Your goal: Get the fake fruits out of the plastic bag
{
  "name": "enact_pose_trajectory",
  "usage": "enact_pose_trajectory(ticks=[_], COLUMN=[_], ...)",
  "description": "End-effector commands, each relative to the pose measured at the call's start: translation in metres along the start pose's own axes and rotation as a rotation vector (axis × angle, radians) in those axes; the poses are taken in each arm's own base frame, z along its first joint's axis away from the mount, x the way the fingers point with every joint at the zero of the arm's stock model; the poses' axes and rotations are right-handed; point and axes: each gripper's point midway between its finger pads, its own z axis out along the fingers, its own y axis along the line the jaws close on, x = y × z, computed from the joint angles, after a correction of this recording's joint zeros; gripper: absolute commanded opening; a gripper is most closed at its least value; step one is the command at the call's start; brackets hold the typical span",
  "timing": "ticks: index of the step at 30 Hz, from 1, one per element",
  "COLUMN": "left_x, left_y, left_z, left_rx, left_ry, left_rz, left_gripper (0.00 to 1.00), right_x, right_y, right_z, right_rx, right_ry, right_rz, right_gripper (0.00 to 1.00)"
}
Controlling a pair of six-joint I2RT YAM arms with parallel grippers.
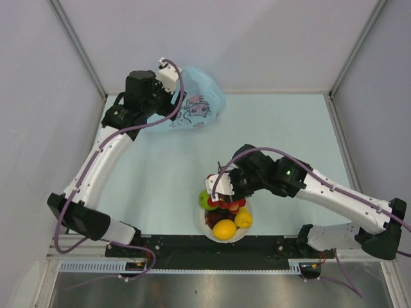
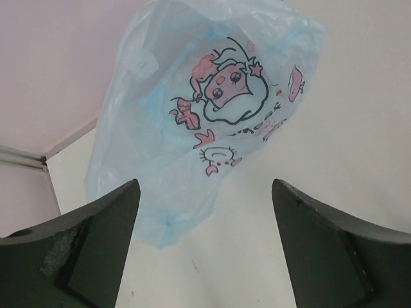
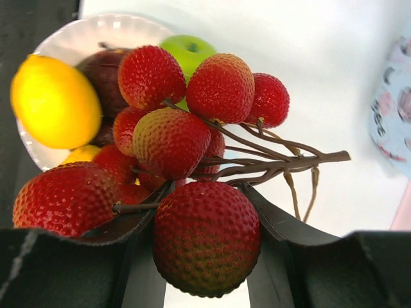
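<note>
The plastic bag (image 1: 200,106), light blue with a pink cartoon print, lies crumpled at the back of the table. My left gripper (image 1: 178,96) hovers at its left edge, and in the left wrist view it (image 2: 205,186) stands open with nothing between its fingers; the bag (image 2: 192,96) is just beyond them. My right gripper (image 3: 207,192) is shut on one round fruit of a bunch of red bumpy fruits (image 3: 170,138), held just over the white bowl (image 1: 204,224). In the bowl lie a lemon (image 1: 225,229), a green apple (image 1: 205,199) and a dark red fruit (image 3: 106,70).
A black rail (image 1: 192,253) runs along the near table edge just below the bowl. Grey enclosure walls (image 1: 38,96) close in the left, right and back sides. The bag's edge (image 3: 392,115) shows at the right of the right wrist view.
</note>
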Motion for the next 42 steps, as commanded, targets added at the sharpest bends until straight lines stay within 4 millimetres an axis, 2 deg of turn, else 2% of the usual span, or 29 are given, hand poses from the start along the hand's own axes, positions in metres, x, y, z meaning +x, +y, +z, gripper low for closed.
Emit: enact_pose_trajectory(ticks=[1, 5, 6, 17, 22, 28, 33, 36, 37, 40, 42], left_x=[0.009, 0.022, 0.019, 0.030, 0.035, 0.034, 0.033, 0.030, 0.030, 0.029, 0.028], left_y=[-0.002, -0.004, -0.008, -0.007, -0.006, -0.004, -0.006, -0.007, -0.007, -0.008, -0.010], left_z=[-0.025, -0.040, -0.046, -0.060, -0.062, -0.061, -0.052, -0.050, -0.048, -0.046, -0.044], left_rx=[-0.002, -0.006, 0.014, 0.028, 0.033, 0.042, 0.063, 0.076, 0.078, 0.087, 0.095], left_ry=[-0.026, -0.027, -0.045, -0.049, -0.048, -0.052, -0.049, -0.054, -0.052, -0.049, -0.049], left_rz=[-0.035, -0.040, -0.045, -0.097, -0.112, -0.130, -0.151, -0.159, -0.159, -0.161, -0.160], left_gripper=[0.89, 0.89, 0.89, 0.89, 0.89, 0.89, 0.88, 0.88, 0.88, 0.88, 0.88], right_x=[-0.007, -0.008, -0.008, 0.007, 0.014, 0.019, 0.020, 0.022, 0.022, 0.023, 0.023], right_y=[0.021, 0.029, 0.030, 0.046, 0.048, 0.048, 0.049, 0.050, 0.050, 0.051, 0.053], right_z=[0.009, 0.014, 0.016, 0.022, 0.028, 0.029, 0.027, 0.027, 0.025, 0.024, 0.024], right_rx=[-0.064, -0.084, -0.089, -0.114, -0.103, -0.088, -0.084, -0.089, -0.083, -0.082, -0.092], right_ry=[0.003, 0.012, 0.012, 0.041, 0.048, 0.062, 0.068, 0.070, 0.069, 0.066, 0.066], right_rz=[-0.091, -0.099, -0.098, -0.120, -0.121, -0.112, -0.111, -0.107, -0.105, -0.105, -0.118], right_gripper=[0.00, 0.00, 0.00, 0.00, 0.00, 0.09, 0.10, 0.20, 0.29, 0.43, 0.46])
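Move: The right hand already grips the lychee bunch by its stems; the plate it goes for has its centre about 4 cm back, nearly level sideways and roughly 17 cm below. On the plate, the green apple lies some 7 cm to this hand's left and 2 cm ahead, the orange about 8 cm back and 1 cm left. From the left hand, the plate is about 28 cm back, 17 cm right and 30 cm below; the plastic bag is some 13 cm ahead, 4 cm right and well below. The right hand keeps its grip on the stems and lowers the lychee bunch about 6 cm onto the fruit-filled plate, easing some 3 cm back early on and tipping its fingers about 10 degrees more steeply down, then holds nearly still over the plate with the grip unchanged. The empty left hand, fingers still wide open, draws back about 5 cm and slightly left away from the bag, sinking a little and rolling a few degrees. ##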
